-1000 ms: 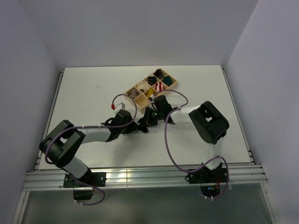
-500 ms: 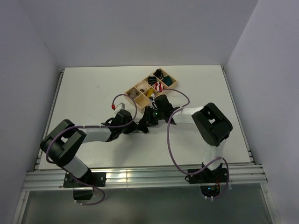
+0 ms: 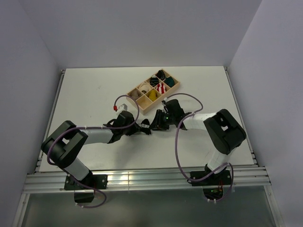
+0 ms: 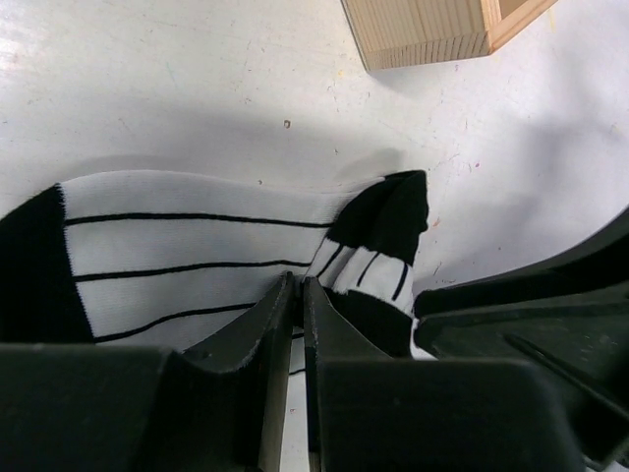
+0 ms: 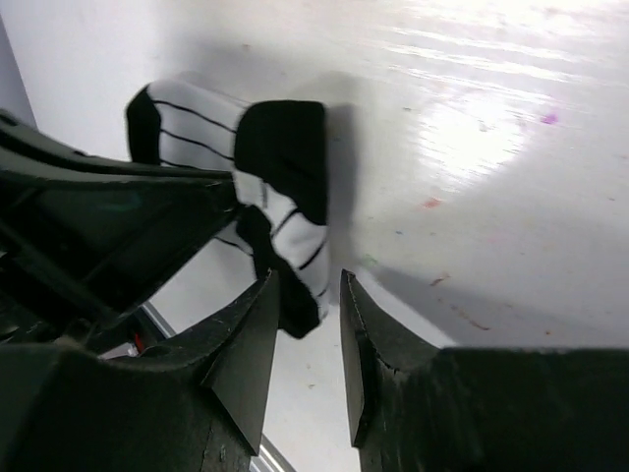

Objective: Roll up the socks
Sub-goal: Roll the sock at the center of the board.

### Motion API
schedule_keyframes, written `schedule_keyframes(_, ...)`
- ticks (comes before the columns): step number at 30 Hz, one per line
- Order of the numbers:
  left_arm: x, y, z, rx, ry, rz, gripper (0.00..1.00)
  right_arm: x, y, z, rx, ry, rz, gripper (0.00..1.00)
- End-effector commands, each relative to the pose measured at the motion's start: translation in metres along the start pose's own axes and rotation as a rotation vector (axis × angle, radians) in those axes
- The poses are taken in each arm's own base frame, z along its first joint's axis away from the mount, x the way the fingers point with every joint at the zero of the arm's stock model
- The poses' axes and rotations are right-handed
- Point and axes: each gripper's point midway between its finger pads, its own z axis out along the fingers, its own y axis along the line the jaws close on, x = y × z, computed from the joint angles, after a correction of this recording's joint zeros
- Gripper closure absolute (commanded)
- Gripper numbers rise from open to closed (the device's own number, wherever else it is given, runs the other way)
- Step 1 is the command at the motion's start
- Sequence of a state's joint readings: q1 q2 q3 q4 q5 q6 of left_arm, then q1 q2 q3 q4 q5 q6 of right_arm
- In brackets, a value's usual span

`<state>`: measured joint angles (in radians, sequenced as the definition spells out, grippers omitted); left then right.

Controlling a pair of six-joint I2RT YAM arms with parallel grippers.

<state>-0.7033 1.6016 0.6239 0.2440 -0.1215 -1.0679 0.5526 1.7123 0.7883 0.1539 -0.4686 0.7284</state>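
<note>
A white sock (image 4: 197, 246) with thin black stripes and black ends lies on the table, its right end folded over. My left gripper (image 4: 298, 280) is shut, pinching the sock's fabric near the fold. My right gripper (image 5: 308, 280) is open, and the sock's (image 5: 265, 187) folded black-and-white end hangs just ahead of its fingertips, touching the left one. From above, the left gripper (image 3: 143, 126) and the right gripper (image 3: 159, 124) meet mid-table and hide most of the sock. A mustard-yellow piece (image 3: 152, 94) sits in a box compartment.
A wooden compartment box (image 3: 171, 88) lies behind the grippers, with rolled bundles in black, teal and red-and-white. Its corner (image 4: 423, 29) shows in the left wrist view. White walls close in the table on three sides.
My right gripper has opened and drawn back to the right, away from the box and the sock's fold. The left gripper stays shut on the sock in the same place.
</note>
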Motion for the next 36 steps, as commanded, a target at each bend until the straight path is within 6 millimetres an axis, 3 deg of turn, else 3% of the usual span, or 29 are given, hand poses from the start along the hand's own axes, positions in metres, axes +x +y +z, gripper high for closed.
schedule_keyframes(1,0.011,0.012,0.002,-0.044,0.044,0.017,0.85,0.0,-0.004,0.006,-0.019,-0.008,0.033,0.61)
schedule_keyframes(12,0.01,0.011,0.001,-0.039,0.042,0.016,0.85,0.004,0.003,0.023,-0.126,0.04,0.09,0.61)
schedule_keyframes(15,0.012,0.013,0.001,-0.044,0.044,0.02,0.85,0.001,0.005,0.025,-0.13,0.038,0.086,0.68)
schedule_keyframes(18,0.01,0.012,0.0,-0.041,0.039,0.022,0.85,-0.005,0.003,0.022,-0.096,0.023,0.06,0.89)
schedule_keyframes(20,0.007,0.011,-0.001,-0.041,0.031,0.025,0.85,-0.005,-0.008,0.021,-0.015,0.024,0.043,1.0)
schedule_keyframes(21,0.006,0.009,-0.003,-0.038,0.027,0.027,0.85,-0.011,-0.003,0.019,-0.001,0.013,0.019,1.0)
schedule_keyframes(22,0.005,0.009,-0.004,-0.04,0.024,0.029,0.85,-0.004,-0.011,0.016,0.053,0.043,0.026,1.0)
schedule_keyframes(24,0.001,0.004,-0.008,-0.029,0.013,0.029,0.84,-0.018,-0.01,0.015,0.122,0.002,-0.033,1.0)
schedule_keyframes(25,0.0,0.005,-0.01,-0.035,0.01,0.029,0.83,-0.005,-0.016,0.013,0.188,0.044,-0.039,1.0)
schedule_keyframes(27,-0.005,-0.002,-0.016,-0.024,-0.006,0.026,0.82,-0.012,-0.018,0.014,0.275,0.021,-0.088,1.0)
schedule_keyframes(29,-0.009,-0.006,-0.024,-0.023,-0.018,0.023,0.81,0.003,-0.021,0.014,0.349,0.062,-0.119,1.0)
schedule_keyframes(36,-0.021,-0.019,-0.034,0.006,-0.049,0.027,0.81,0.001,-0.024,0.014,0.543,0.03,-0.225,1.0)
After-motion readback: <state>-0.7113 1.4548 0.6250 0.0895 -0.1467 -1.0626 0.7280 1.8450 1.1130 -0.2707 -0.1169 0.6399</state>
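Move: The sock's rolled end lies about 4 cm to the right hand's left, 1 cm ahead and 3 cm below. From the left hand, whose nearly shut fingers are on the sock, it is some 4 cm to the right, 1 cm ahead and 1 cm lower. The divided box stands about 18 cm ahead of the right hand and 2 cm to its left. The right hand sinks 2 cm, edging left onto the sock's roll, pinches, tilts 20 degrees; the left lifts off. ##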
